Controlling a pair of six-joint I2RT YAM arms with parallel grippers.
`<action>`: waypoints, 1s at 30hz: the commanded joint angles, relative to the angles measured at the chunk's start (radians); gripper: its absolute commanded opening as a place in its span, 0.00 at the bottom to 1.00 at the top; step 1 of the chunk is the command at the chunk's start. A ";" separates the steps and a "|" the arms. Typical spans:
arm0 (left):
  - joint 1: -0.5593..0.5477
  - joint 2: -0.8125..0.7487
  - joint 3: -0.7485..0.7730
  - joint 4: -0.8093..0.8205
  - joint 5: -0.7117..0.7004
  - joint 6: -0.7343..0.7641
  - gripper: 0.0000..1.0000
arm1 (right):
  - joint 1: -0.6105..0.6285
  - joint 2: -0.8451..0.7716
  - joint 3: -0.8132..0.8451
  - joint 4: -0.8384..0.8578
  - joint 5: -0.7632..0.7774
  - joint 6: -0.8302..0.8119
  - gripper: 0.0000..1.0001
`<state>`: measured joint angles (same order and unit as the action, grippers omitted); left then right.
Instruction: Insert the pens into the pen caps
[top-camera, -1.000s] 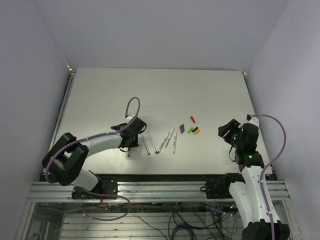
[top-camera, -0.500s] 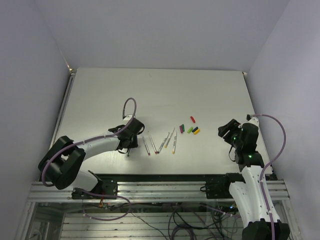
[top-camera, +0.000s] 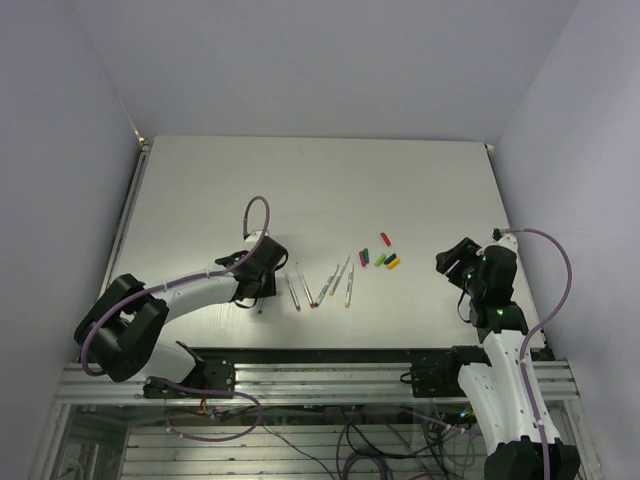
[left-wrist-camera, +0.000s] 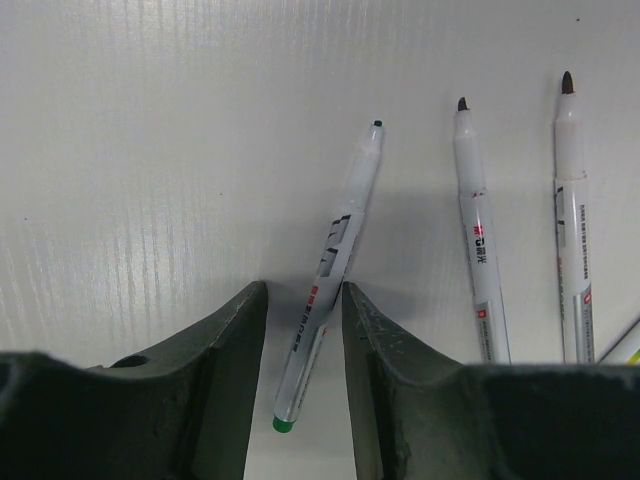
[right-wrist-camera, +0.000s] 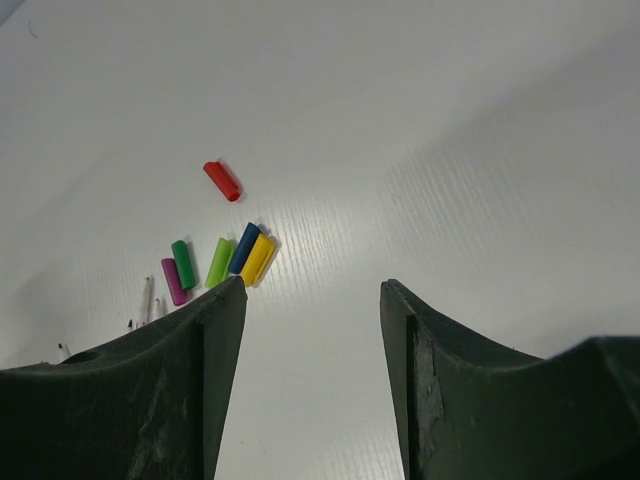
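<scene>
A green-ended pen (left-wrist-camera: 325, 290) lies tilted on the white table between the fingers of my left gripper (left-wrist-camera: 303, 287). The jaws stand open around it; the right finger (left-wrist-camera: 380, 360) is against the barrel and the left finger is apart from it. From above, the left gripper (top-camera: 260, 298) is low over the left end of the row of pens (top-camera: 305, 288). Several more pens (left-wrist-camera: 475, 240) lie to its right. Several pen caps (right-wrist-camera: 244, 247) lie in a cluster, with a red cap (right-wrist-camera: 221, 181) apart behind them. My right gripper (right-wrist-camera: 314, 285) hangs open and empty, right of the caps.
The pens and the caps (top-camera: 385, 260) lie near the table's front middle. The right arm (top-camera: 480, 280) stands by the right edge. A metal rail (top-camera: 320, 375) runs along the near edge. Walls close in the table at the back and both sides.
My left gripper's jaws have spread a little and the left arm has shifted slightly left and lower. The green-ended pen stays on the table. The right arm has not moved.
</scene>
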<state>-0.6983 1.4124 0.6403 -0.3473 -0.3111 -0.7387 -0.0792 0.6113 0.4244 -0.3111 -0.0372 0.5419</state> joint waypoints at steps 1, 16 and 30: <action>-0.023 0.082 -0.047 -0.167 0.113 -0.036 0.47 | -0.004 -0.006 0.000 0.028 -0.004 0.007 0.56; -0.084 0.171 0.024 -0.250 0.111 -0.051 0.35 | -0.004 -0.017 -0.016 0.071 -0.027 0.018 0.56; -0.119 0.245 0.021 -0.218 0.187 -0.049 0.07 | -0.004 -0.019 -0.013 0.070 -0.035 0.006 0.56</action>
<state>-0.7872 1.5478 0.7700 -0.4850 -0.3584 -0.7559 -0.0792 0.5930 0.4168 -0.2653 -0.0578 0.5556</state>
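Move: The green pen I want lies almost between my left fingertips: its middle is about 1 cm ahead, 1 cm to the right and roughly 1 cm below, its tip leaning off to the right. The red pen beside it is some 7 cm to my left hand's right and 2 cm ahead; a brown-tipped pen is about 11 cm right and 3 cm ahead. From my idle right hand the green pen lies about 47 cm left, 3 cm back and 13 cm below. I close my left fingers from half open onto the green pen's barrel, a bit behind its middle, and end up pinching it. While closing I ease the hand about 1.5 cm right towards the red pen, 1 cm back and a touch down, rolling it some 7 degrees so its left side rises. ##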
